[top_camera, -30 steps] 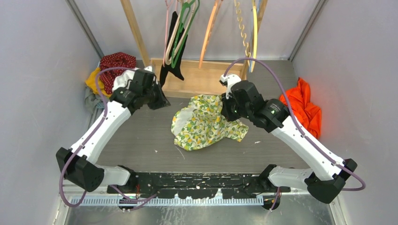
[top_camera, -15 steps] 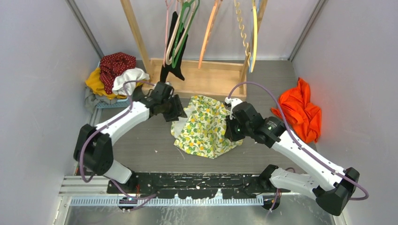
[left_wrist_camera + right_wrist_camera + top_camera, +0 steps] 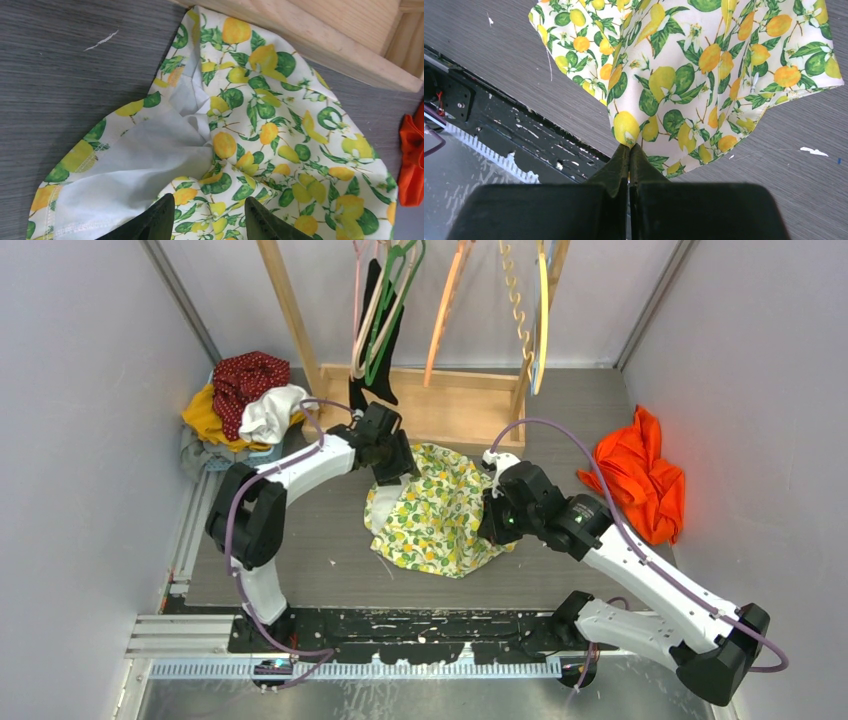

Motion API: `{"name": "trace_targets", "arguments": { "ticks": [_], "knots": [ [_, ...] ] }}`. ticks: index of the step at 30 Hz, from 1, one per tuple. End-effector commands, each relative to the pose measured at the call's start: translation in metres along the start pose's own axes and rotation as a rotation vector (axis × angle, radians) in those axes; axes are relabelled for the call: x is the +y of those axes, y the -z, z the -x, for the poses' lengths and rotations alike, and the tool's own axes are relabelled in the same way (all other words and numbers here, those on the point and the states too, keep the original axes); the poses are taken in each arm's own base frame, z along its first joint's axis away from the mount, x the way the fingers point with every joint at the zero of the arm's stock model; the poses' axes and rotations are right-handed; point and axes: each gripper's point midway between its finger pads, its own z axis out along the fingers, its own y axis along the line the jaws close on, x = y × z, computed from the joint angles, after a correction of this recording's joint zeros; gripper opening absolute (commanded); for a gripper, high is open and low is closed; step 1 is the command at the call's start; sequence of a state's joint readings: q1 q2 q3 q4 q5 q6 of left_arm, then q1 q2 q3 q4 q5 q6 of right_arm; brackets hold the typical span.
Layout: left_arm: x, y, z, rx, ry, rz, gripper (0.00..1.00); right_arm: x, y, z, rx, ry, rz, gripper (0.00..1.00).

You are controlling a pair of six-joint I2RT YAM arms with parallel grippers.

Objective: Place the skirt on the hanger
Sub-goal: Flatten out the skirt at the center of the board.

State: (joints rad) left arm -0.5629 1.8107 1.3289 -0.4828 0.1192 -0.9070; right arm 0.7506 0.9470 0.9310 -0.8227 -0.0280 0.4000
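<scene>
The lemon-print skirt (image 3: 435, 515) lies crumpled in the middle of the table, its white lining (image 3: 150, 160) showing at the left. My left gripper (image 3: 398, 472) hovers over the skirt's upper left part, open, with a fold of the print between its fingertips (image 3: 167, 210) but not pinched. At the skirt's right edge, my right gripper (image 3: 492, 525) is shut on a fold of the fabric (image 3: 626, 130). Several hangers (image 3: 385, 300) hang from the rack at the back: green, pink, orange (image 3: 445, 305) and yellow (image 3: 541, 310).
The rack's wooden base (image 3: 440, 405) stands just behind the skirt. A black garment (image 3: 372, 350) hangs from one hanger. A pile of clothes (image 3: 245, 395) sits at the back left, an orange cloth (image 3: 640, 475) at the right. The black arm mount (image 3: 499, 120) runs along the near edge.
My left arm swung right from the clothes pile to the skirt and its jaws opened. My right gripper, still shut on the skirt, drew it slightly nearer and the fabric stayed crumpled.
</scene>
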Motion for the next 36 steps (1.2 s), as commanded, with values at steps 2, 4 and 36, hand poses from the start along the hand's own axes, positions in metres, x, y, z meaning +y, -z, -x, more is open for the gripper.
{"name": "trace_targets", "arguments": {
  "ticks": [2,4,36],
  "knots": [
    [-0.009,-0.008,0.014,-0.046,0.009,-0.001,0.54,0.009,0.002,0.012,-0.059,-0.006,0.046,0.01],
    [-0.011,-0.012,0.014,-0.040,0.010,-0.002,0.54,0.010,0.001,0.012,-0.056,-0.005,0.052,0.01],
    [-0.054,0.078,0.020,-0.093,-0.078,-0.187,0.00,0.015,0.034,0.044,-0.141,0.041,0.041,0.01]
  ]
}}
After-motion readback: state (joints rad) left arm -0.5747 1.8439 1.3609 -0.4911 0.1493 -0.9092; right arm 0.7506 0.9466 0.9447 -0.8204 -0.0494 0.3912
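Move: The raised skirt fold that the open left fingers will shut on lies about 1 cm ahead, 1 cm right and 3 cm below them. The skirt's bare lining lies some 4 cm left and 5 cm back from that hand, the wooden tray's middle about 16 cm ahead and 1 cm right, both some 5 cm lower. From the right hand, already holding the skirt's near right part, the fold is roughly 14 cm ahead, 16 cm left and 10 cm down. Left hand sinks about 3 cm, pinches the skirt fold, then rises nearly 3 cm; right keeps its hold. ##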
